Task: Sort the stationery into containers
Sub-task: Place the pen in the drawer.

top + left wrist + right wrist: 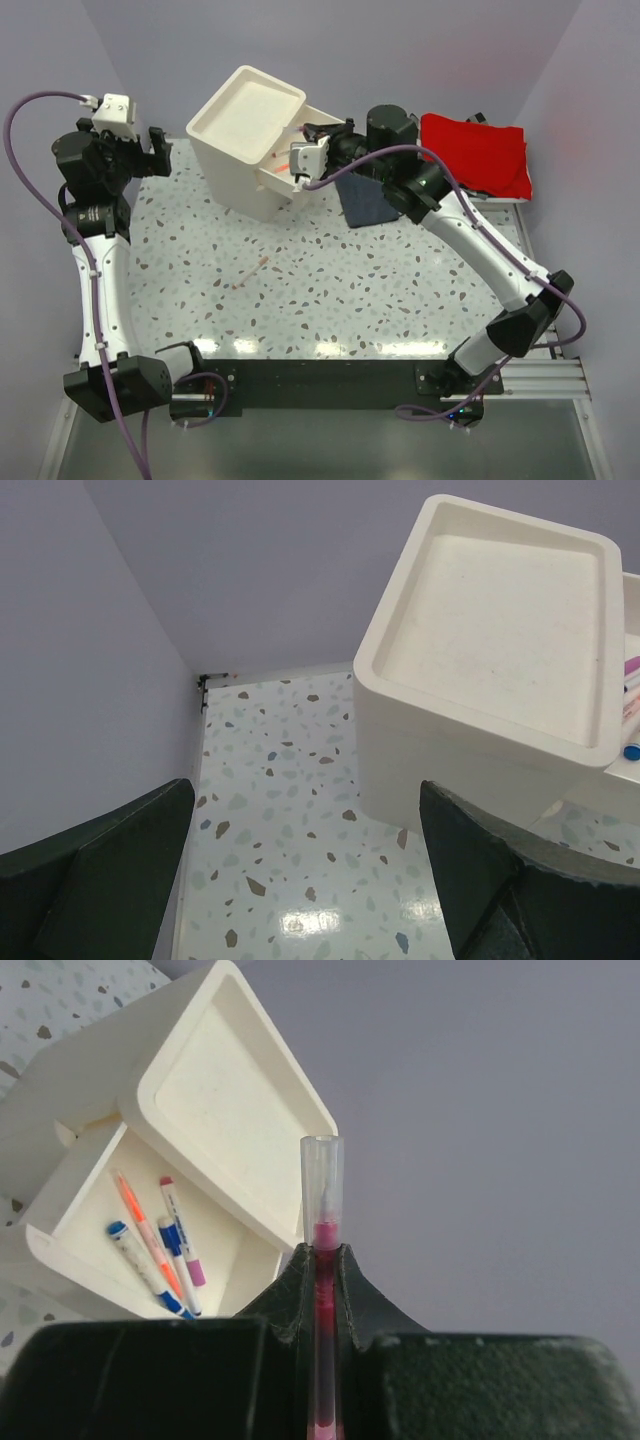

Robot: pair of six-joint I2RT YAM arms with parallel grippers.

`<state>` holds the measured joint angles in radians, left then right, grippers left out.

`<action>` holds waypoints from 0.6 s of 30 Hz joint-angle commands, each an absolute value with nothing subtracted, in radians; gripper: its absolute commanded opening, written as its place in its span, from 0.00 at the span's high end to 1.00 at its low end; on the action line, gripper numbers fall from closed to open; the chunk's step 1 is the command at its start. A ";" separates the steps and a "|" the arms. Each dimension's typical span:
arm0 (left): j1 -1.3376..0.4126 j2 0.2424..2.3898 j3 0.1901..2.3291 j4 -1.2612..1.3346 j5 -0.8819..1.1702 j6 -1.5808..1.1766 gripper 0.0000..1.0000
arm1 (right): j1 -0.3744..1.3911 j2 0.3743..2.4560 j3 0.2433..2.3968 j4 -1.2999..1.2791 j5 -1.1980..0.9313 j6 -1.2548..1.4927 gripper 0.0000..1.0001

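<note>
The cream-white drawer unit [245,135] stands at the back of the table with its top drawer [290,172] pulled out to the right. My right gripper [308,152] hovers over that drawer, shut on a pink-red pen [322,1210] with a clear cap that sticks up between the fingers. In the right wrist view, several pens [160,1245] lie in the open drawer [60,1230] below and to the left. My left gripper [152,150] is open and holds nothing, left of the unit [490,630]; its fingers [470,860] frame bare table. A thin pen [250,272] lies on the table.
A dark blue folded cloth [365,200] lies under the right arm, right of the unit. A red folded cloth [475,155] sits at the back right. Purple walls close in the back and both sides.
</note>
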<state>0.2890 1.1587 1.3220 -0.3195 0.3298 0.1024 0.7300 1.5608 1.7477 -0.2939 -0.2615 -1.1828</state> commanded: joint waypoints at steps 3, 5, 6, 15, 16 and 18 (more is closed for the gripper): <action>0.307 1.124 1.319 -0.310 0.341 0.121 0.00 | 0.703 1.710 1.856 -0.302 -0.399 -1.320 1.00; 0.310 1.126 1.318 -0.311 0.336 0.123 0.00 | 0.684 1.756 1.882 -0.333 -0.417 -1.348 1.00; 0.310 1.124 1.318 -0.310 0.336 0.123 0.00 | 0.678 1.772 1.903 -0.344 -0.439 -1.382 1.00; 0.314 1.114 1.290 -0.305 0.325 0.126 0.00 | 0.629 1.882 2.032 -0.586 -0.502 -1.575 1.00; 0.314 1.115 1.287 -0.302 0.327 0.124 0.00 | 0.629 1.891 2.043 -0.604 -0.502 -1.581 1.00; 0.314 1.112 1.276 -0.299 0.325 0.121 0.00 | 0.623 1.925 2.081 -0.655 -0.502 -1.603 1.00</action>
<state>0.3054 1.1370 1.2949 -0.3241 0.3290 0.1085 0.6277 1.9003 1.9774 -0.5461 -0.4469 -1.5105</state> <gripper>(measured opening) 0.997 0.041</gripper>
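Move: The right hand holds the red pen high above and short of the open top drawer, whose middle is about 12 cm ahead, 5 cm to the left and 22 cm below. Four markers already lie in the drawer, roughly 10 cm ahead, 7 left and 23 below; the cabinet's top tray is some 14 cm ahead, 19 left and 13 below, and the navy cloth 17 ahead, 11 right and 42 below. From the left hand the drawer is about 13 cm ahead, 33 to the right and 15 below. The right hand, the red pen still pinched in its closed fingers, comes down about 11 cm and goes forward some 7 cm towards the open drawer, swinging a few centimetres left at first, easing slightly back right later, and no longer sinking at the very end. On the way the wrist tips the left-pointing fingers down by some 20 degrees and turns a little counter-clockwise, while the grip doesn't change. ##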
